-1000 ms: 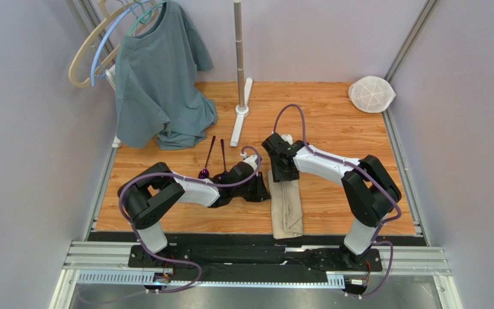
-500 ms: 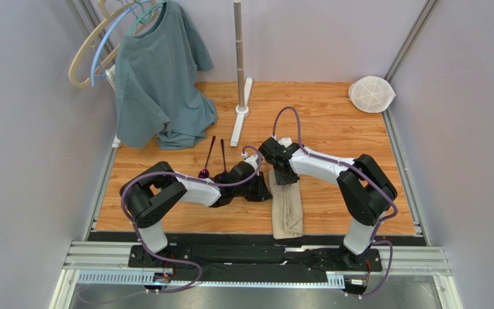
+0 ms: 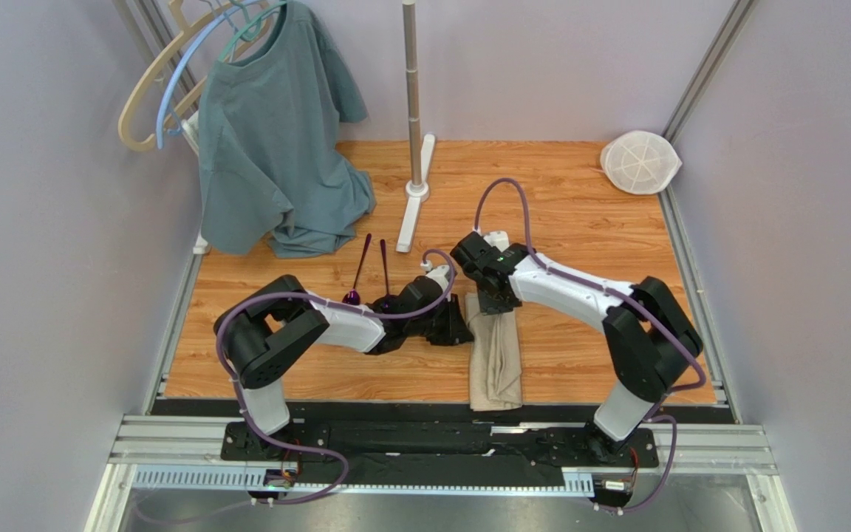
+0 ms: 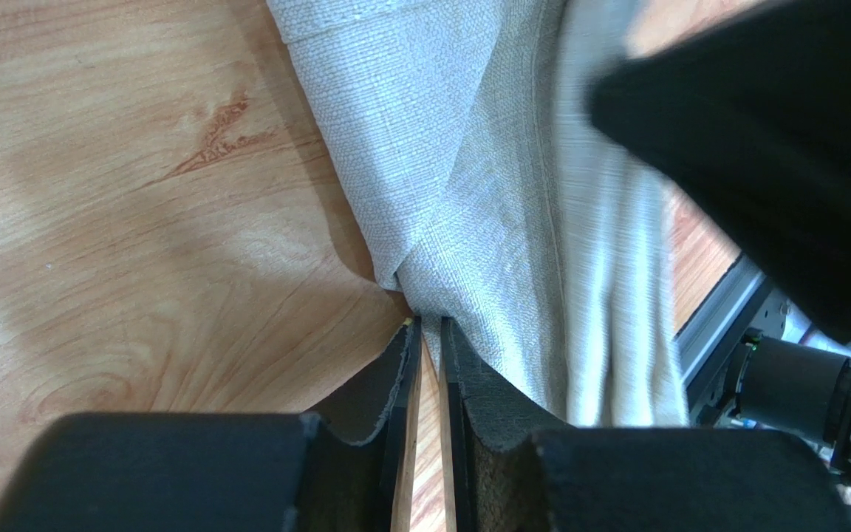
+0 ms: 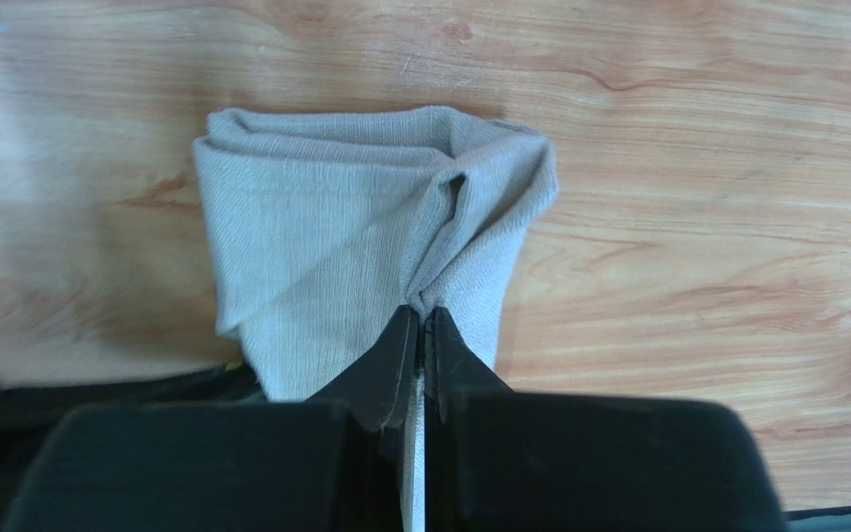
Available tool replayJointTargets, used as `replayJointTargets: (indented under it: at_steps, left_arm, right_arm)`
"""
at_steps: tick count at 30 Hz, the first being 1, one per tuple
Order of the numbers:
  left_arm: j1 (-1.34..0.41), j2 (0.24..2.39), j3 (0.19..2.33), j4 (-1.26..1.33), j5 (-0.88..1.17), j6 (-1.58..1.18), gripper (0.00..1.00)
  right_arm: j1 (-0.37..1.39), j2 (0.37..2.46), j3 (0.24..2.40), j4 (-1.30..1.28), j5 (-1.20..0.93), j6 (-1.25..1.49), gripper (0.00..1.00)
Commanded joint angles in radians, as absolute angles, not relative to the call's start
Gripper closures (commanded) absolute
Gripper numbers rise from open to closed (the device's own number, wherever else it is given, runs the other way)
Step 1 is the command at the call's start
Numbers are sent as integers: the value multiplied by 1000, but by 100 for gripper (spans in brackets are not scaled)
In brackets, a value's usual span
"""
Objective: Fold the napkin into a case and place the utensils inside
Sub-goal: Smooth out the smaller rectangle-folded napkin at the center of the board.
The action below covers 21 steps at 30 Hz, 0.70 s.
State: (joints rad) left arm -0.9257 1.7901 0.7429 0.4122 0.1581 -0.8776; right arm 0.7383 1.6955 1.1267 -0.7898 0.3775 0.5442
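Note:
The beige napkin [image 3: 495, 366] lies folded into a narrow oblong case near the table's front edge. My right gripper [image 3: 497, 308] is at its far end, shut on a pinch of cloth, with the jaws [image 5: 423, 316] meeting on a pucker of the napkin [image 5: 330, 233]. My left gripper [image 3: 461, 324] comes in from the left beside it. Its jaws [image 4: 427, 324] stand nearly together, nipping the edge of the napkin [image 4: 474, 166]. Two purple spoons [image 3: 352, 290] lie just behind the left arm, handles pointing away; one bowl is partly hidden by the arm.
A grey-green T-shirt [image 3: 275, 144] hangs with hangers [image 3: 169, 83] at the back left. A metal pole on a white stand [image 3: 413, 166] rises at the back middle. A white mesh disc [image 3: 640, 162] sits in the back right corner. Grey walls close in both sides.
My right gripper has closed from open onto the napkin's far end, bunching the cloth. The left gripper has kept its narrow grip and edged slightly right.

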Motion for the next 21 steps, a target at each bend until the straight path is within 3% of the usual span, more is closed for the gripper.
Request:
replayJointTargets:
  at_steps: [1,10,21]
  left_arm:
    - [-922,1807,762,411,164,-876,80]
    - [-922,1812,772,413,175,-879,81]
    - [-923,1795,755,407,166,-876,81]
  right_arm:
    - [742,1562,1126,-807,356,505,100]
    - [739,1549,1129,-743,143,540,100]
    - [719,1661,1118,-580,94,624,100]
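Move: The right fingers already pinch the lifted fold of the napkin. The napkin's left edge, where that fold is heading, lies about 5 cm to this hand's left, 2 cm back and 3 cm below. The nearer spoon is some 22 cm left and 7 cm ahead of this hand, and the farther spoon about 27 cm left and 8 cm ahead. The left hand's tips are already at that edge, which is about 1 cm to their right, level fore and aft, and just below. Up first, then left and down again in a small arc, the right hand carries the pinched fold across the napkin towards the left fingers. It rises about 4 cm, comes 5 cm to the left and is still sinking at the end, its fingertips swinging some 15 degrees to the left. The fingers stay shut on the cloth, while the left hand stays put with its nearly closed tips against the left edge. ##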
